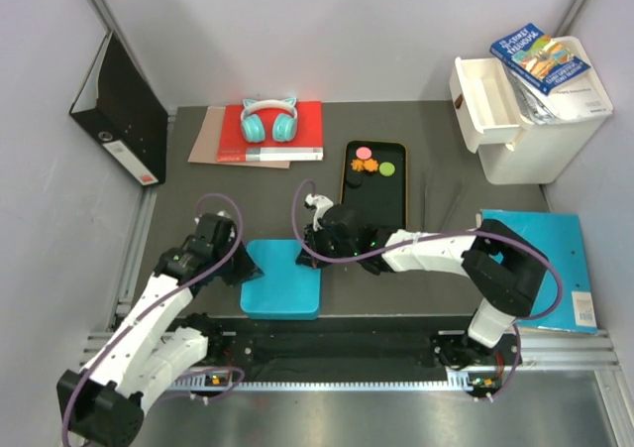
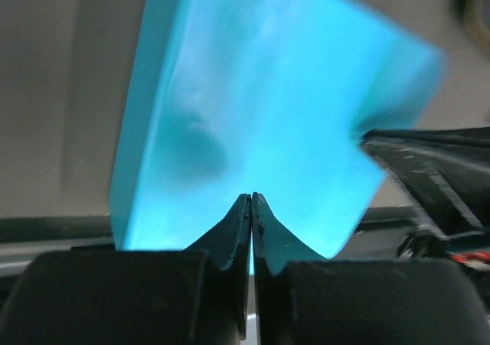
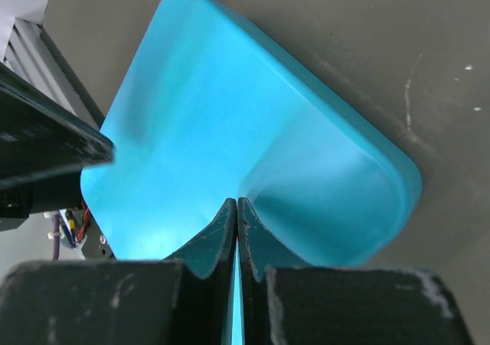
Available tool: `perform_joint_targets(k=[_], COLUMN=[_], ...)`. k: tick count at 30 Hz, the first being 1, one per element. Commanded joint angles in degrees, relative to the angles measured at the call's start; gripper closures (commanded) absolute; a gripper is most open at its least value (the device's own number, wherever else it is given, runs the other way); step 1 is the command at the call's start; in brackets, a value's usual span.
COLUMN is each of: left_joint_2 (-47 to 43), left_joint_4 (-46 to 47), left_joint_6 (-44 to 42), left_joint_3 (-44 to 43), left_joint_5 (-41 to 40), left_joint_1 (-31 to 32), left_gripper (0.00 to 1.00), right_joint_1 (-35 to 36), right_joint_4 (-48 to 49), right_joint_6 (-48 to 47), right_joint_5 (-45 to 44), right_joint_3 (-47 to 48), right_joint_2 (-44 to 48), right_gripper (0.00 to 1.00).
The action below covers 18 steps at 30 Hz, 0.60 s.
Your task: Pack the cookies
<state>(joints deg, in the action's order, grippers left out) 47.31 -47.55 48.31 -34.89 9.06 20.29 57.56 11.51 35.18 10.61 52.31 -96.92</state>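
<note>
The cookies lie on a black tray (image 1: 391,204) behind the arms: a pink one (image 1: 365,153), two orange ones (image 1: 368,167), a green one (image 1: 386,168) and a black one (image 1: 353,179). In front of the tray a cyan box (image 1: 282,280) (image 2: 253,92) (image 3: 230,115) rests on the table. My left gripper (image 1: 246,267) (image 2: 252,196) is shut at the box's left edge. At the far right corner of the box my right gripper (image 1: 315,244) (image 3: 236,201) is shut too. In both wrist views cyan shows in the slit between the closed fingers, as the box lies behind them.
A red book (image 1: 272,132) with teal headphones (image 1: 268,120) lies at the back left, and a black binder (image 1: 121,110) leans on the left wall. A white drawer unit (image 1: 530,110) stands at the back right. A blue folder (image 1: 545,259) lies on the right.
</note>
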Motion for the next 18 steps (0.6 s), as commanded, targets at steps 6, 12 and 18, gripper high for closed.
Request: perform_joint_targets(k=[6, 12, 18], left_joint_2=[-5.74, 4.09, 12.98], left_joint_4=[7.30, 5.45, 8.16], left_joint_6=[-3.74, -7.26, -11.83], left_joint_3=[-12.21, -14.32, -16.43], left_joint_5=[-6.86, -8.62, -3.71], left_joint_1=[-0.08, -0.17, -0.08], left_gripper=[0.60, 0.48, 0.52], right_joint_1=[-0.43, -0.43, -0.43], right_joint_4=[-7.36, -13.43, -16.78], right_joint_6=[-5.73, -8.54, -11.80], right_joint_5=[-6.73, -13.84, -22.64], right_joint_3=[3.23, 1.48, -2.74], right_joint_2=[14.81, 21.68, 32.40], right_gripper=[0.79, 0.57, 0.54])
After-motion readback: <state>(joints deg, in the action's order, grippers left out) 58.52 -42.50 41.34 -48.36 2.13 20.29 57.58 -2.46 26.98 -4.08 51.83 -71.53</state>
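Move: The blue lid lies on its box right under both hands: its middle is about 5 cm to the right of the left hand, 1 cm nearer the base and 2 cm lower. From the right hand it lies some 4 cm left, 4 cm back and 2 cm below. The black cookie tray is roughly 16 cm ahead and 16 cm right of the right hand; the red book is about 33 cm ahead of the left hand, 2 cm to its right. The closed blue lid is left by both hands, whose shut fingers spread to about half open. The right fingertips lift off the lid's right part, rising about 12 cm and drifting right, away from the lid, the fingers tilting up. The left hand climbs about 10 cm while going forward some 7 cm towards the lid's far left corner, then sinks back about 5 cm. ##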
